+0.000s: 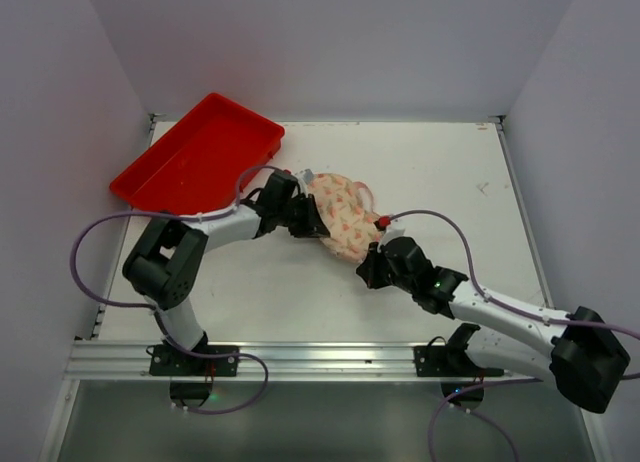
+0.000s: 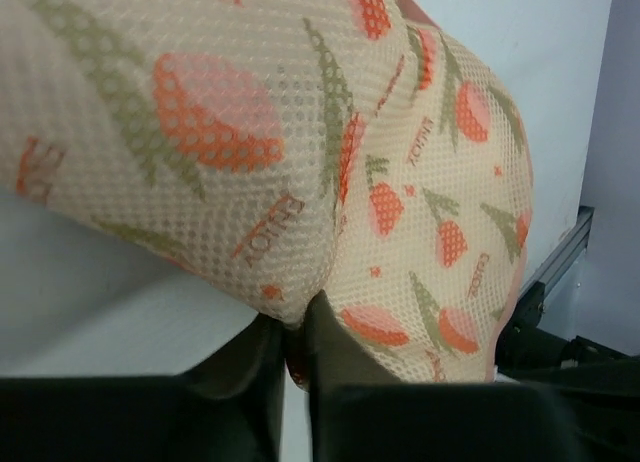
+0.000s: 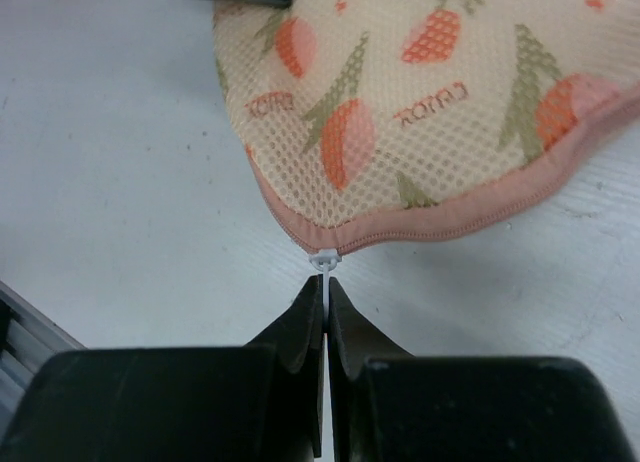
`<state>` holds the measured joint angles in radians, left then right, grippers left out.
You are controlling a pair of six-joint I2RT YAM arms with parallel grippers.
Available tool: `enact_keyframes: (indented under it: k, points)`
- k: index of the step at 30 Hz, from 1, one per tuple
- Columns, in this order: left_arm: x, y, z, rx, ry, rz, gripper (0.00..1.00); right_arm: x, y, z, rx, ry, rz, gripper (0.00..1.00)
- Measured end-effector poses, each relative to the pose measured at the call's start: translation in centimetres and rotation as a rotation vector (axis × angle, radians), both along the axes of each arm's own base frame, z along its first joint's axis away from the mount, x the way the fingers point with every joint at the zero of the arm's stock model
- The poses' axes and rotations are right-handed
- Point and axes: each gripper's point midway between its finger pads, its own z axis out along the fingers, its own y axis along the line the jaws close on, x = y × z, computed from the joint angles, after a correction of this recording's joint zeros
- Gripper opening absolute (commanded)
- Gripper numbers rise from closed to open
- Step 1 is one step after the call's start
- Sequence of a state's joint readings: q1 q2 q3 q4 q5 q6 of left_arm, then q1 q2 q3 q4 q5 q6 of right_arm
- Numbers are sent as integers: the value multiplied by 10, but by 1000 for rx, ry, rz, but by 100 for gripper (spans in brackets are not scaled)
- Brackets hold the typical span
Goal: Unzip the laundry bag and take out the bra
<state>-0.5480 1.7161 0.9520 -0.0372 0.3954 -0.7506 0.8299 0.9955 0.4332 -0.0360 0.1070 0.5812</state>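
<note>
The laundry bag, cream mesh with orange-red prints and pink edging, lies mid-table between the two arms. My left gripper is at its left side. In the left wrist view the bag fills the frame, and the left gripper is shut on a fold of its mesh. My right gripper is at the bag's near end. In the right wrist view the right gripper is shut on the white zip pull, at the pink zip edging of the bag. The zip looks closed. The bra is hidden.
A red plastic tray sits tilted at the back left, propped against the wall. Pale grey walls enclose the white table on three sides. An aluminium rail runs along the near edge.
</note>
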Motion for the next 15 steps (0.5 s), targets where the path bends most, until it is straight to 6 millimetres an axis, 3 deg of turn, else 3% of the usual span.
enact_keyframes:
  k: [2,3,4,6,9,12,15]
  points:
    - [20,-9,0,6,-26,-20,45,4,8,-4,1,32,3,0]
    - [28,-9,0,9,-34,-13,74,6,13,-10,-5,54,5,0]
    - [36,-6,0,14,-45,0,86,8,19,-15,-7,80,11,0]
    - [48,4,2,26,-51,58,100,9,33,-27,-13,136,28,0]
    - [53,21,10,34,-56,155,100,12,58,-33,21,178,62,0]
    - [30,37,16,19,-35,219,100,18,80,-30,67,180,83,0]
    - [5,44,13,-5,7,254,94,23,96,-25,116,171,101,0]
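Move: The right fingers already pinch the zip pull at the laundry bag's near corner; the bag's middle lies about 14 cm ahead and 4 cm left of them, some 4 cm lower. The left hand holds a fold of the bag's near-left edge, with the bag's middle roughly 4 cm ahead, 4 cm to its right and 2 cm below. From the left hand, the zip pull is about 10 cm back and 8 cm right, slightly higher; the strap is some 10 cm ahead and 9 cm right. Left hand opens off the bag, going 5 cm forward, then back-left; right carries the pinched pull 10 cm left. ##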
